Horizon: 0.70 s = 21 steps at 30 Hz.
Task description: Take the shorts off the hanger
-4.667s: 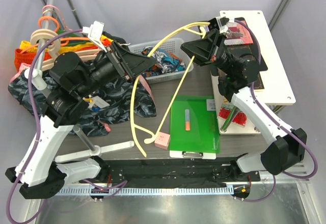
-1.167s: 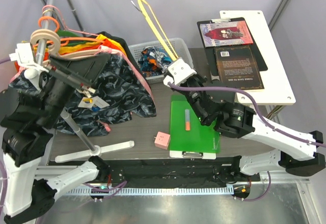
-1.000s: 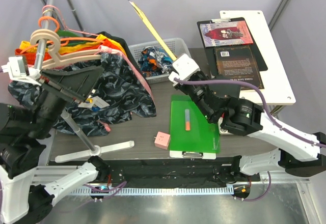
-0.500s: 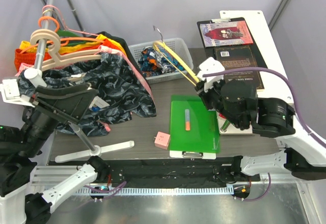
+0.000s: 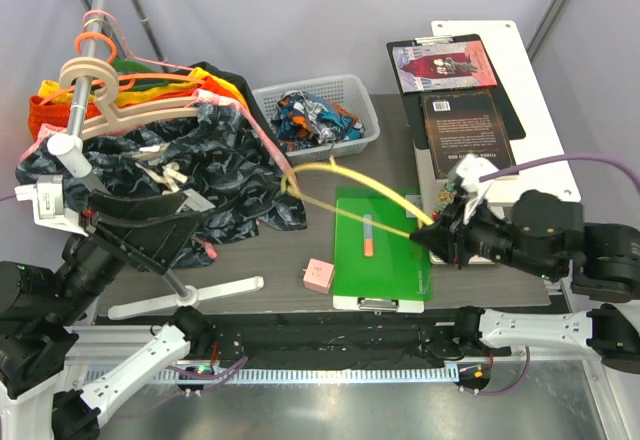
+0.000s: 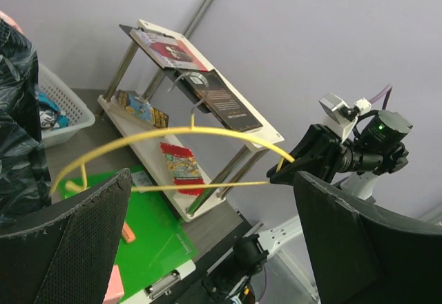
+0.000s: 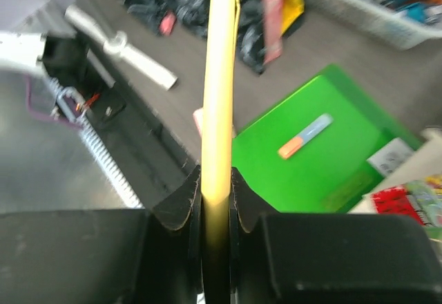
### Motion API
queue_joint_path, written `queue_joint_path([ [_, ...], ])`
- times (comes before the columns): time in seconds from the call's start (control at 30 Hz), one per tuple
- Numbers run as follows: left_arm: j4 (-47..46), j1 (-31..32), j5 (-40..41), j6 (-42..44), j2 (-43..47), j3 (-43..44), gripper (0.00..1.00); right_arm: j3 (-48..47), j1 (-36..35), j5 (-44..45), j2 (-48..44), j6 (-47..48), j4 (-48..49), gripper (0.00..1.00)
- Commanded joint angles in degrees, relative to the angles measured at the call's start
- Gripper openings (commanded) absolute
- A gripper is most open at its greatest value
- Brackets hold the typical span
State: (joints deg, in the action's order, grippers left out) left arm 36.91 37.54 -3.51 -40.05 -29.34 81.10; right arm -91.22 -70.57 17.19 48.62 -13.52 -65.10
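The printed shorts (image 5: 315, 120) lie bunched in the white basket (image 5: 366, 136) at the back of the table, free of the hanger. The thin pale yellow hanger (image 5: 350, 185) stretches high over the green board, its far end near the dark garment. My right gripper (image 5: 435, 232) is shut on one end of it; the right wrist view shows the yellow bar (image 7: 221, 76) pinched between the jaws of that gripper (image 7: 215, 179). My left gripper (image 5: 190, 222) hangs open and empty at the near left. In the left wrist view the hanger (image 6: 173, 135) arcs beyond its wide fingers (image 6: 83, 242).
A green clipboard (image 5: 385, 260) carries an orange-grey marker (image 5: 368, 237), with a pink block (image 5: 319, 275) beside it. A clothes rail (image 5: 85, 60) at the left holds hangers, orange clothes and a dark navy garment (image 5: 220, 170). A white shelf (image 5: 545, 150) with books stands at the right.
The right arm has swung the hanger down from upright above the basket to well above the green board and drawn back to the near right. The left gripper has pulled back and opened wider.
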Motion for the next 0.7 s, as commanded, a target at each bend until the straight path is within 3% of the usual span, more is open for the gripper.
queue_joint_path([
  [0.0,1.41,0.25,-1.85,-0.11,1.39,-2.52,0.98,4.11,0.16,-12.96,-0.01,-0.2,6.47,0.01],
  [0.33,2.73,0.25,-5.9,-1.17,5.78,-7.71,0.98,9.4,0.08,-24.57,6.04,4.9,25.35,0.01],
  [0.67,8.53,0.25,-5.99,-2.31,12.37,-8.59,0.98,-3.59,0.78,-33.09,21.77,9.47,33.11,0.01],
])
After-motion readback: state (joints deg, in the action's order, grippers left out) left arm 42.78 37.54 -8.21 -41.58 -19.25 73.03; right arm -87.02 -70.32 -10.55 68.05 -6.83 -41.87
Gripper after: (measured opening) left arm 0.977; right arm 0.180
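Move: The yellow hanger's free end lies about 12 cm ahead of the open left hand, 10 cm to its right and some 18 cm below; the dark garment is about 17 cm ahead, 10 cm left and 25 cm down. The right hand grips the hanger's other end. From it, the left gripper is roughly 30 cm left, level fore-and-aft and 10 cm higher; the pink box is 15 cm left, 2 cm ahead, and the green clipboard's middle 8 cm ahead, in line, both far below. Leftward goes the right hand, some 17 cm towards the left gripper, dipping about 4 cm and easing back slightly at first, while turning counter-clockwise nearly 30 degrees and keeping its pinch on the hanger's end. The left hand sinks about 5 cm, then draws back some 3 cm, fingers staying wide open; no touch on the hanger can be made out. ##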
